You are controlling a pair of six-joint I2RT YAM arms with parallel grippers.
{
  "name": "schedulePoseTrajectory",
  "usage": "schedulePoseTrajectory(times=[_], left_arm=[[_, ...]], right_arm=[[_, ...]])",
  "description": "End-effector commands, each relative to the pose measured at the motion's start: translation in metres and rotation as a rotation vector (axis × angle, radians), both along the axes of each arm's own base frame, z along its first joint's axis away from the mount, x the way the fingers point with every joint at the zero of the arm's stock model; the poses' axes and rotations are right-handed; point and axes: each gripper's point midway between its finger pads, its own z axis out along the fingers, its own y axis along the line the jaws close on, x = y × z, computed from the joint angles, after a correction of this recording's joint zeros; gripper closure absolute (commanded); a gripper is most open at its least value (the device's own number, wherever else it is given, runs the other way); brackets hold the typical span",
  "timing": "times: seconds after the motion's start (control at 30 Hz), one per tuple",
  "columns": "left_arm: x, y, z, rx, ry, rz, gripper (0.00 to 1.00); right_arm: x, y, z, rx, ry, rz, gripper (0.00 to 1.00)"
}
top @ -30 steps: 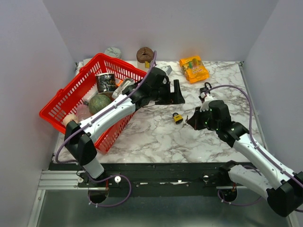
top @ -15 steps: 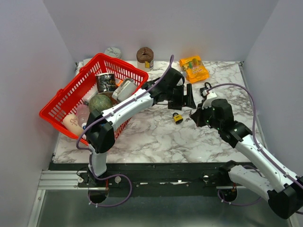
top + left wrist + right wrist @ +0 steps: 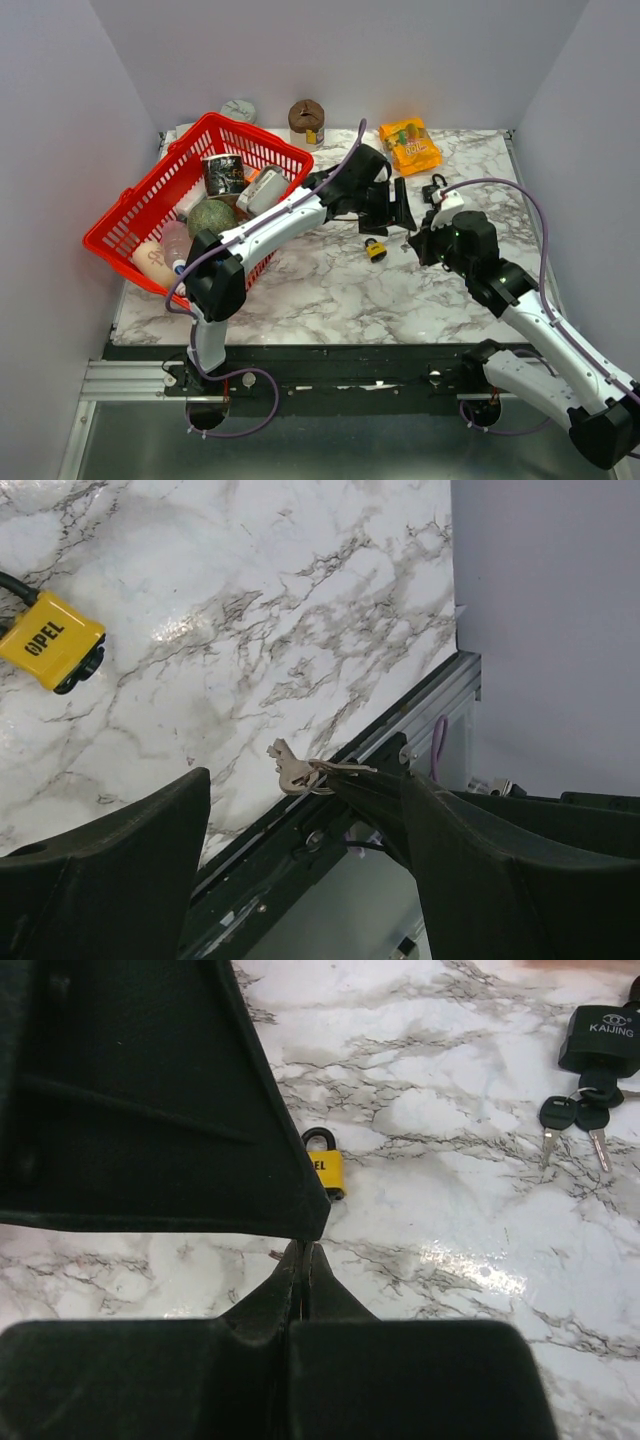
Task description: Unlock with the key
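A small yellow padlock (image 3: 375, 248) lies on the marble table (image 3: 330, 290); it also shows in the left wrist view as the padlock (image 3: 50, 640) and in the right wrist view as the padlock (image 3: 325, 1170). My right gripper (image 3: 413, 240) is shut on a silver key bunch (image 3: 295, 770) that sticks out past its tips, just right of the padlock. In its own view the right gripper (image 3: 303, 1250) shows pressed jaws. My left gripper (image 3: 397, 205) hangs open directly above, its fingers (image 3: 110, 870) either side of the key, not touching it.
A red basket (image 3: 213, 118) full of groceries stands tilted at the left. A black padlock (image 3: 605, 1040) with black keys (image 3: 570, 1115) lies behind the right gripper. An orange snack bag (image 3: 410, 145) and a brown round object (image 3: 307, 115) sit at the back edge.
My left arm has shifted slightly right, closer to the right gripper's tips, its jaws narrowing slightly. The right gripper has shifted a little to the right with the key.
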Motion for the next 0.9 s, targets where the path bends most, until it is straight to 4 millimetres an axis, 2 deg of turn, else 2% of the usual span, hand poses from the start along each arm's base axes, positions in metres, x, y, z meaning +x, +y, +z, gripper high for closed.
schedulePoseTrajectory(times=[0.0,0.13,0.27,0.63,0.77,0.87], left_arm=[[-0.003,-0.016,0.004,-0.04,0.029,-0.023,0.22],[-0.005,-0.019,0.003,-0.04,0.037,-0.031,0.32],[-0.007,-0.021,0.002,-0.04,0.044,-0.037,0.51],[-0.01,-0.025,-0.001,-0.045,0.057,-0.048,0.82],[-0.011,-0.025,-0.002,-0.046,0.059,-0.048,0.97],[-0.012,-0.026,-0.003,-0.052,0.062,-0.057,1.0]], right_arm=[[0.006,0.001,0.02,-0.009,-0.08,0.004,0.99],[0.007,0.001,0.019,-0.018,-0.086,0.007,0.99],[0.008,0.003,0.018,-0.035,-0.091,0.017,0.99],[0.008,0.015,0.008,-0.09,-0.087,0.069,0.99],[0.007,0.018,0.006,-0.095,-0.08,0.077,0.99],[0.006,0.02,0.007,-0.076,-0.075,0.073,0.99]])
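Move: Barely 3 cm separates the open left fingertips from the key: it lies about 2 cm to that hand's right and 2 cm below. The yellow padlock stands some 8 cm ahead of the left hand, 4 cm to its left and 12 cm down. From the right hand, which already holds the key, the left fingertips are about 3 cm left, 1 cm ahead and 2 cm above; the black padlock is roughly 22 cm ahead, 6 cm right and 12 cm below. Closing from wide open to all but shut, the left fingers come together over the key after easing about 1.5 cm to the right and 1 cm down towards it, and seem to pinch it. The right hand stays shut on the key, waits briefly, then brings it about 1.5 cm left and 1 cm down to the left fingertips, turning slightly, some 5 degrees counter-clockwise. ##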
